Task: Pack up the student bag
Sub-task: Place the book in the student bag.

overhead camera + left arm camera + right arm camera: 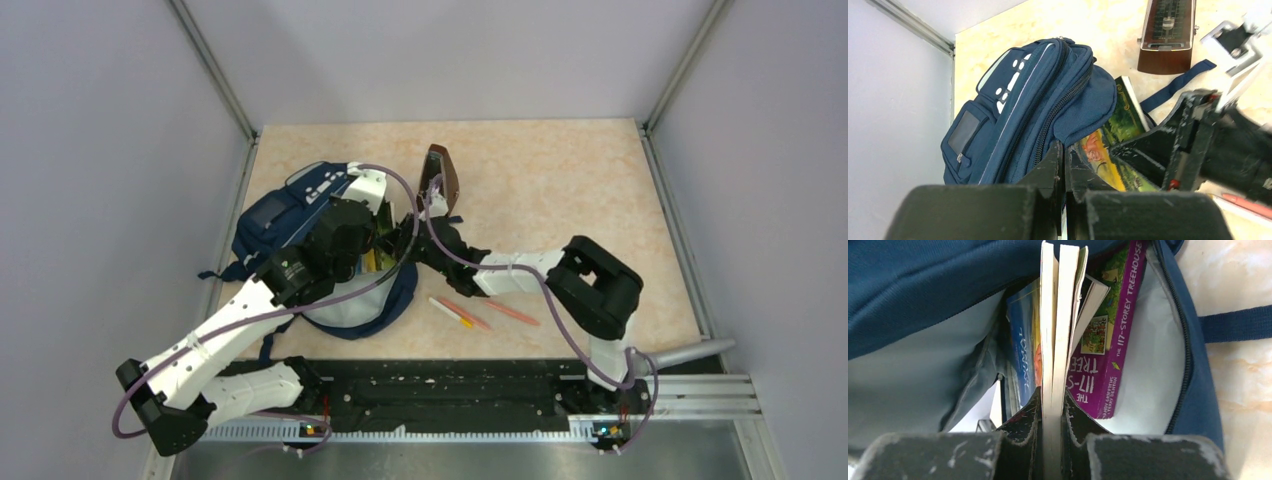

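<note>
The student bag point(290, 215) point(1018, 115) point(923, 280) is a navy backpack lying at the table's left, its mouth open toward the arms and showing pale lining. My left gripper point(372, 252) point(1065, 150) is shut on the fabric edge of the bag's opening. My right gripper point(405, 240) point(1052, 395) is shut on a paperback book point(1058, 315), holding it page-edge up inside the opening. A purple book point(1108, 340) and a blue book point(1023, 355) stand in the bag beside it. The left wrist view shows the held book's green-yellow cover point(1113, 135).
A brown wooden metronome point(440, 175) point(1168, 35) stands just behind the bag's mouth. Orange and red pens point(460, 312) point(512, 312) lie on the table near the right arm. A loose navy strap point(1175, 85) trails toward the metronome. Walls enclose the table.
</note>
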Robot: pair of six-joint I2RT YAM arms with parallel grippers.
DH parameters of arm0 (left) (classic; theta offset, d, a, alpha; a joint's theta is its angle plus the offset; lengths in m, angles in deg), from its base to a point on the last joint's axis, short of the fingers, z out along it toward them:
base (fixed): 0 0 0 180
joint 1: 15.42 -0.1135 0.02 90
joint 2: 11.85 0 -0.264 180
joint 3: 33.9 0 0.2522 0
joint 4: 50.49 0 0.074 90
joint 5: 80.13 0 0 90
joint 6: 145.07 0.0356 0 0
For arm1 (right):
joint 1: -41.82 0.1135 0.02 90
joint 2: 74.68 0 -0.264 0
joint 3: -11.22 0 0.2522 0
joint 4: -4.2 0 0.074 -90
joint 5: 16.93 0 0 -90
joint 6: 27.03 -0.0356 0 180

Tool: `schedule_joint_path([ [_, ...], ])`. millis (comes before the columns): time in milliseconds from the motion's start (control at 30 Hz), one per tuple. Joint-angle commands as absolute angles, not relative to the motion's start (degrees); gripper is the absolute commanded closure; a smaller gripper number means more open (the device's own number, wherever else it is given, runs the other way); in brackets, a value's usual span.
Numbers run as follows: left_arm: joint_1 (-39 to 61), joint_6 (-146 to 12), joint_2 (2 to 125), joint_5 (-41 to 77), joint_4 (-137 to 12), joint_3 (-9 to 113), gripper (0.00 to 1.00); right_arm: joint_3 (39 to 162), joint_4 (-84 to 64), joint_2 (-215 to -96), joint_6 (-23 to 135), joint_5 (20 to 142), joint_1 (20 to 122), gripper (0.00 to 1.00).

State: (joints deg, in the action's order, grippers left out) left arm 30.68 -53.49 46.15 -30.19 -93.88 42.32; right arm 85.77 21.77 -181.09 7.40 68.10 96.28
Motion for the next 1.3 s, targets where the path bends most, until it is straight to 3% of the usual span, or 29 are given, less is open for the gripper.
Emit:
schedule_joint_path([
  [0,31.2,-54.6,43.7,-27.8,-85.4,43.7,1.0,90.8,26.2,-184.2,7.9,54.7,100.0,1.0],
  [367,31.2,-54.8,43.5,-25.6,-85.7,43.6,1.0,110.8,20.3,-198.8,15.0,52.1,101.2,1.0],
  [433,31.2,-54.8,43.4,-25.6,-85.7,43.6,1.0,110.9,20.6,-199.2,15.9,52.8,101.3,0.95],
  [633,31.1,-56.7,42.9,-25.1,-86.1,43.4,1.0,108.6,23.4,-197.3,19.3,55.1,101.3,0.59],
  [967,31.1,-58.7,42.2,-25.8,-88.2,44.6,1.0,99.1,24.2,-187.4,26.3,61.3,101.2,0.32],
  [1033,31.1,-59.6,41.4,-25.6,-88.9,44.9,1.0,95.6,25.2,-184.1,27.4,63.5,101.2,0.09],
  [1067,31.1,-59.9,41.1,-25.7,-89.4,45.1,1.0,94.3,25.2,-182.7,28.2,64.5,101.3,0.03],
  [1267,31.1,-64.3,38.6,-26.9,-93.3,44.4,1.0,87.2,19.2,-173.5,28.6,65.3,101.3,0.02],
])
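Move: The right hand already holds the book at the bag's mouth; its place in the pocket lies about 9 cm to the left, 3 cm ahead and 6 cm lower. The purple treehouse book is already in there, roughly 7 cm left, 5 cm ahead and 8 cm below. Outside, the metronome stands some 9 cm right and 11 cm ahead, the yellow marker about 12 cm right and 11 cm back. From the left hand, pinching the flap, that pocket place is some 17 cm below, 3 cm ahead and 3 cm left. Slide the right gripper and its book left and slightly forward, about 9 cm, under the raised flap into the bag. Open the fingers wide to let go of the book while sinking a little, then draw back to the right and towards the base some 7 cm, rising about 5 cm, fingertips tilting up. Keep the left gripper shut on the flap, holding it up. ##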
